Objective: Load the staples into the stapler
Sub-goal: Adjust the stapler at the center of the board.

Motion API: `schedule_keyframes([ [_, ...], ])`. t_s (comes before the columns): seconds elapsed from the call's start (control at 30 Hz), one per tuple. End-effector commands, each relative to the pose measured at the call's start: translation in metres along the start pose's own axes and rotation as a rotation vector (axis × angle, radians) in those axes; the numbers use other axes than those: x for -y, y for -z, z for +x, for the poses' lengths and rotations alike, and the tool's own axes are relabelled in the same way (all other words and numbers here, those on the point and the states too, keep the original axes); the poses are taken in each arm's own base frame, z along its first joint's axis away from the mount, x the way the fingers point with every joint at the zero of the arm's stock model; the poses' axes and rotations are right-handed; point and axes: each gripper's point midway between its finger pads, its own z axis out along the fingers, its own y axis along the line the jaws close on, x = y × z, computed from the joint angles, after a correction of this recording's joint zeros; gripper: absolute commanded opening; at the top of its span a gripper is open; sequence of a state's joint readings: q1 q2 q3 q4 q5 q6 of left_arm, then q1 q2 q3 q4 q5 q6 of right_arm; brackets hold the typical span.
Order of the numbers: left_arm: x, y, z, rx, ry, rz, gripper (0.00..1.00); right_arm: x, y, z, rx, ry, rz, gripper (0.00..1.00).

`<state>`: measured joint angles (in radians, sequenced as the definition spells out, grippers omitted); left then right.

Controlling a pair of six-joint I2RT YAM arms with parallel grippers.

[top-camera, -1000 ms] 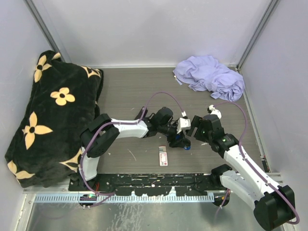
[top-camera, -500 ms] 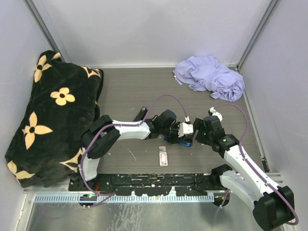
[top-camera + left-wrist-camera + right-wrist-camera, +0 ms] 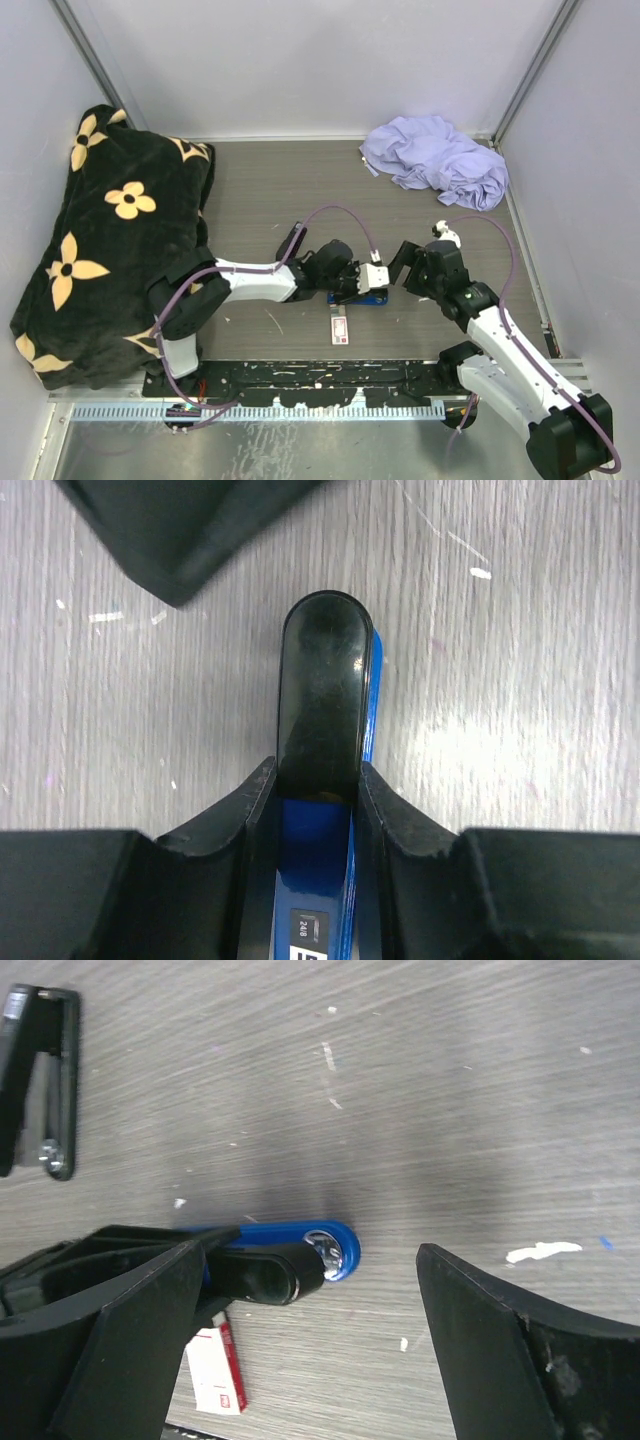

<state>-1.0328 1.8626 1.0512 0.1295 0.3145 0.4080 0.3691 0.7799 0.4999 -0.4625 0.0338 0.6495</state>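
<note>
The stapler point(image 3: 378, 296), blue with a black top arm point(image 3: 320, 680), lies flat on the grey table. My left gripper point(image 3: 362, 290) is shut on it, and in the left wrist view both fingers point(image 3: 385, 815) press its sides. In the right wrist view its blue tip with the metal plate point(image 3: 328, 1250) points right. My right gripper point(image 3: 402, 268) stands wide open just right of that tip, touching nothing. The staples point(image 3: 339, 324), a small white box with a red label point(image 3: 218, 1372), lie on the table just in front of the stapler.
A second, black stapler point(image 3: 291, 240) point(image 3: 40, 1080) lies behind the left arm. A black blanket with yellow flowers point(image 3: 110, 230) fills the left side. A crumpled purple cloth point(image 3: 435, 160) sits at the back right. Walls enclose the table.
My left gripper has closed on the stapler, which lies on the table. The right gripper has opened wider.
</note>
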Motion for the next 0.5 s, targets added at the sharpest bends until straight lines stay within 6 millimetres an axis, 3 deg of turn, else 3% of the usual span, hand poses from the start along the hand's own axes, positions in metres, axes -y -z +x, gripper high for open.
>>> schedule_keyframes([
  [0.0, -0.003, 0.023, -0.005, 0.063, 0.08, -0.049, 0.0, -0.04, 0.003, -0.02, 0.066, -0.021, -0.192, 0.94],
  [0.13, -0.01, 0.04, -0.02, 0.138, 0.125, -0.063, 0.0, -0.058, 0.004, -0.013, 0.037, -0.017, -0.316, 0.95],
  [0.47, -0.026, 0.081, -0.038, 0.29, 0.214, -0.112, 0.0, -0.068, 0.003, 0.011, -0.059, -0.047, -0.502, 0.96],
])
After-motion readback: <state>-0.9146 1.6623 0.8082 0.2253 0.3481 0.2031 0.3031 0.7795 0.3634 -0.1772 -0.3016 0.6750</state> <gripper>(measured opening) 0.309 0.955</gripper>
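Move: The stapler is already in the left hand's grip, lying crosswise with its middle some 2 cm left of the hand point, level fore and aft and about 1 cm below. The staple box lies around 6 cm left of that hand and 6 cm nearer the base; the black stapler is roughly 18 cm left and 12 cm ahead. From the open right hand, the held stapler's middle is about 12 cm left, 2 cm back and 6 cm down. Keeping its pinch on the stapler's black top, the left hand carries it about 6 cm to the left, low across the board past the far end of the staple box, rises about 1 cm near the end and turns some 10 degrees counter-clockwise. The right hand follows about 4 cm to the left with its fingers still wide open and clear of the stapler, bobbing up a centimetre and back down while it rolls its left side up and swings slightly counter-clockwise. ##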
